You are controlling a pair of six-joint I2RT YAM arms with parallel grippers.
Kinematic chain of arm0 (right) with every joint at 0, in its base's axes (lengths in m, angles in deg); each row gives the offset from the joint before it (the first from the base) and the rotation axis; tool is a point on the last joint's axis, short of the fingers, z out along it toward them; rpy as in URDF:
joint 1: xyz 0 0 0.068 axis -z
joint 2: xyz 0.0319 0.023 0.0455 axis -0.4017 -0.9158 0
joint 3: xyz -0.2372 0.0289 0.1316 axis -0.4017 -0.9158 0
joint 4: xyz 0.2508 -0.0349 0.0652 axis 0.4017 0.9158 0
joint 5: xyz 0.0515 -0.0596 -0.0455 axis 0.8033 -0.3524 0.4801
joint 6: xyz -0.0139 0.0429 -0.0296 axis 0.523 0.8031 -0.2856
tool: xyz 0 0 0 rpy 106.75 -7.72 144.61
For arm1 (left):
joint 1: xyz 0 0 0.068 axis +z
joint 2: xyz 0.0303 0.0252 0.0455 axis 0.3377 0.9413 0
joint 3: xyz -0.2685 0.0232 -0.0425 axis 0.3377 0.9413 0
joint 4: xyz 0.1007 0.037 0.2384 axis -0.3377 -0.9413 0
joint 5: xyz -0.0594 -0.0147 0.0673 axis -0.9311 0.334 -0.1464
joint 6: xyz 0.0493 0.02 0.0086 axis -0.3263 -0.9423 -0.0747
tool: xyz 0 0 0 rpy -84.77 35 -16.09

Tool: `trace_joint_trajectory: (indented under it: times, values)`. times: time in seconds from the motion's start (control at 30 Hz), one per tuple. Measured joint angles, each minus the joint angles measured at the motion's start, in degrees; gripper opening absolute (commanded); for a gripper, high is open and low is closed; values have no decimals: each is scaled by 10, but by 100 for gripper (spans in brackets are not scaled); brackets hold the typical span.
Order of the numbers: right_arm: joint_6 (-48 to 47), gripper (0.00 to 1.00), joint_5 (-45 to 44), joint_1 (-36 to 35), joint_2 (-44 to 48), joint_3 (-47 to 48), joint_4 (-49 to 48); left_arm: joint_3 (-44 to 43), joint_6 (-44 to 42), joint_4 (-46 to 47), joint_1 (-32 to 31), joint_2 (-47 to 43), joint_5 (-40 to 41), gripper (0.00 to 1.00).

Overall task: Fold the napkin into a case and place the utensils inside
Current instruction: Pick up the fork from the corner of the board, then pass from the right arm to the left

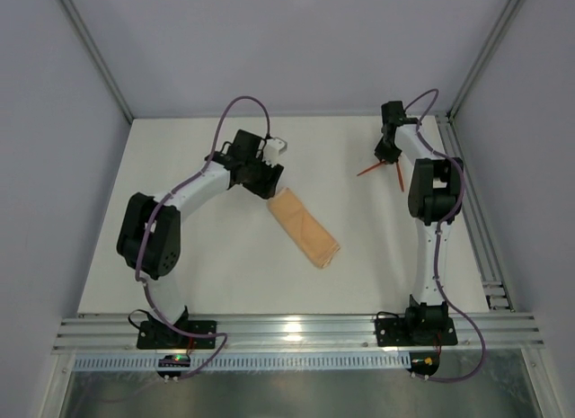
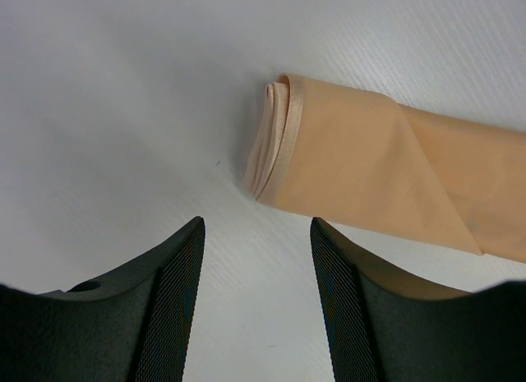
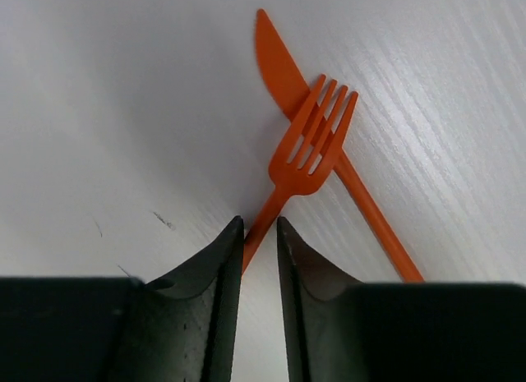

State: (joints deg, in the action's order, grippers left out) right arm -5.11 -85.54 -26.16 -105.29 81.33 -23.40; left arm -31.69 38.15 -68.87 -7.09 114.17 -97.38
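Note:
The napkin, folded into a narrow peach-orange case (image 1: 304, 227), lies at an angle in the middle of the table. Its layered open end (image 2: 275, 140) faces my left gripper (image 2: 256, 222), which is open just short of it with only bare table between the fingers. The utensils are an orange fork (image 3: 308, 152) lying across an orange knife (image 3: 279, 66) at the back right (image 1: 370, 170). My right gripper (image 3: 260, 220) straddles the fork's handle with narrow jaws. The handle lies against the left finger, and a thin gap shows on the other side.
Grey walls and metal frame posts enclose the white table (image 1: 225, 265). An aluminium rail (image 1: 296, 333) runs along the near edge with both arm bases on it. Another rail (image 1: 476, 229) lines the right side, close to the right arm.

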Motion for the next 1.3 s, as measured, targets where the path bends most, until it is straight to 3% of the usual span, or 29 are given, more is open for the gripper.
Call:
trace_joint_trajectory:
  times: [0.03,0.07,0.27,0.4,0.57,0.67,0.8,0.93,1.13,1.3]
  values:
    - [1,8,-1,1,-2,5,7,1,0,0,0,-2,-1,57]
    - [1,3,-1,2,-5,9,13,1,0,0,0,-5,-1,57]
    - [-5,3,8,5,-8,16,14,6,0,-1,2,-24,-10,56]
    - [-28,3,10,4,35,-55,-29,5,-1,-13,2,-39,-32,55]
    - [-45,3,20,-7,160,-193,-74,-8,-10,-61,2,-57,-83,56]
    - [-50,3,22,-36,292,-273,-123,-20,-23,-96,2,-86,-120,58]
    - [-43,3,17,-139,501,-390,-250,-27,-55,-141,-4,-159,-165,64]
    - [-20,3,16,-289,652,-493,-403,-45,-75,-185,-11,-232,-214,79]
    - [-14,3,-34,-448,638,-500,-516,-54,-53,-191,-13,-292,-224,80]
    - [-23,3,-60,-513,598,-482,-534,-54,-31,-189,-13,-307,-211,77]
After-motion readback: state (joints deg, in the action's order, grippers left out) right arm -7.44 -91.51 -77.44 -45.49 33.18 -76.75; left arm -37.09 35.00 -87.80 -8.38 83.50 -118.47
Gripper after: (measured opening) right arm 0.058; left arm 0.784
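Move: The right hand is already down at the fork, its part-open fingers astride the handle just below the head; the fork's middle lies about 3 cm left of it, 1 cm back and 1 cm lower. The knife, crossing under the fork's head, has its middle roughly 4 cm to the right and 3 cm back, and the folded napkin lies some 35 cm left and 26 cm back. From the left hand the fork is about 40 cm to the right, 12 cm ahead and 8 cm below. The right fingers shut on the fork's handle and pause briefly before the hand carries it about 34 cm left, 33 cm up and 24 cm back in one quick sweep towards the left hand, the wrist swinging nearly 80 degrees, fingers tipping up from the table and turning counter-clockwise. Meanwhile the left hand rises some 21 cm and draws back 13 cm, opening wider with a modest wrist turn, to meet the fork's free handle end, not gripping it yet. ##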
